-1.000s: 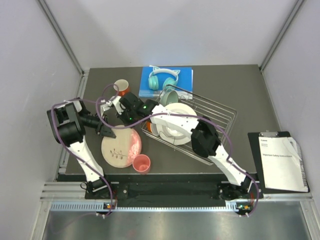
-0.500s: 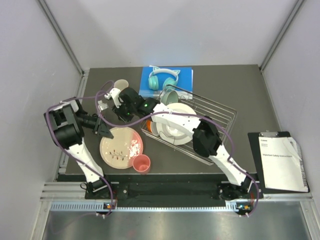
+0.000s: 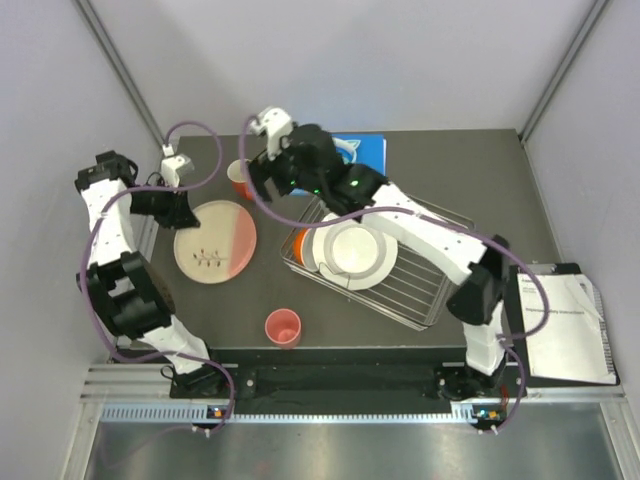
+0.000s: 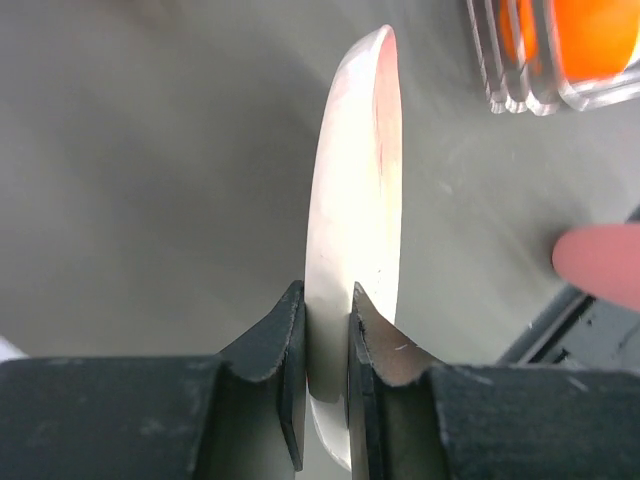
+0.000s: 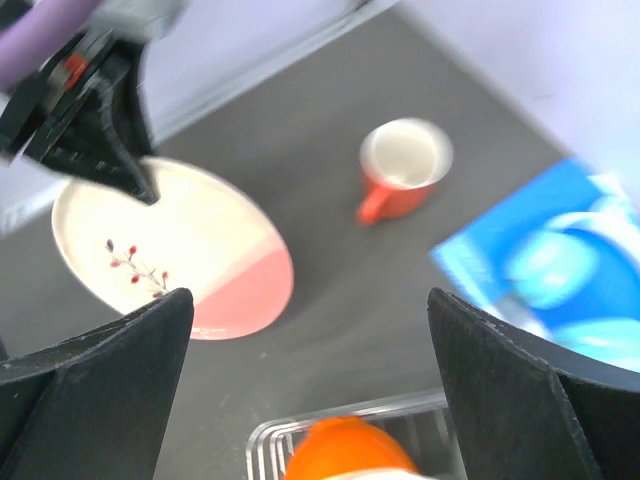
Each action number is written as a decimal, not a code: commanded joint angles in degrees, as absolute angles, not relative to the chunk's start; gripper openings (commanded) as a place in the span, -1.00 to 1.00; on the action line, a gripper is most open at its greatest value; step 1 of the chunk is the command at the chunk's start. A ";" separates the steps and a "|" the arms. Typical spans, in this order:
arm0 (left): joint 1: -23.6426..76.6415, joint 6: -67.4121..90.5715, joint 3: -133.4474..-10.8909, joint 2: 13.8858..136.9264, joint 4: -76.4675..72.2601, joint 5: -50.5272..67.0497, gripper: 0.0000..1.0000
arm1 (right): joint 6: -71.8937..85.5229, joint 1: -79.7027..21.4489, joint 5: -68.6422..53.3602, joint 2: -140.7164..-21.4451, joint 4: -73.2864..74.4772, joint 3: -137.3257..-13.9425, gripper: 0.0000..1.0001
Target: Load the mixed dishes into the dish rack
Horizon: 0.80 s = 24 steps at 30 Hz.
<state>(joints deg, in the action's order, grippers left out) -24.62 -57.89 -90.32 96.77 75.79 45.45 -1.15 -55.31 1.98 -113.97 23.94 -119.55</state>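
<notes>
My left gripper [image 4: 327, 340] is shut on the rim of the large pink-and-cream plate [image 4: 350, 200], which shows edge-on between its fingers. From above, the plate [image 3: 215, 243] lies tilted at the left of the table, with the left gripper [image 3: 185, 212] at its far left edge. My right gripper [image 5: 310, 400] is wide open and holds nothing. It hangs over the table between the plate [image 5: 170, 250] and the dish rack [image 5: 330, 440]. An orange cup [image 3: 240, 178] stands upright near the right gripper [image 3: 266, 188]. White plates [image 3: 350, 250] stand in the dish rack [image 3: 440, 240]. A coral pink cup [image 3: 283, 327] sits near the front.
A blue book [image 3: 365, 150] lies at the back, partly hidden by the right arm. An orange item [image 3: 297, 243] sits in the rack's left corner. A clipboard [image 3: 560, 320] lies off the table's right edge. Grey walls close in both sides.
The left gripper shut on the plate's rim and carried it left and toward the back. The right gripper opened wide and rose away from the plate.
</notes>
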 commanded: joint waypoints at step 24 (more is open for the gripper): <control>5.97 -6.33 -111.34 88.48 29.79 63.98 -1.00 | 22.41 -12.39 15.91 -103.97 33.93 -91.84 0.99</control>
<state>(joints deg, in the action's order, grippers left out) 1.21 -14.90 -108.38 87.07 49.65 58.30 22.15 -12.32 15.31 -102.00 32.71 -89.65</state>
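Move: The dish rack's middle lies some 46 cm to the right of my left hand, nearly level with it and about 12 cm lower. The white plates standing in the rack are roughly 38 cm right and 4 cm nearer the base. The orange mug on the table is about 17 cm ahead and 10 cm right, 14 cm down. From my empty right hand, the rack's middle is about 27 cm right, 4 cm back and 26 cm below. Keeping my pinch on the pink-and-cream plate's rim, my left hand climbs about 20 cm, then carries the plate as far right towards the dish rack, its fingers tipping up towards level. My open right hand clears the way: rising slightly, it sweeps some 40 cm right and 13 cm forward over the rack, turning about 65 degrees clockwise, then sinks towards the rack's far rim. ##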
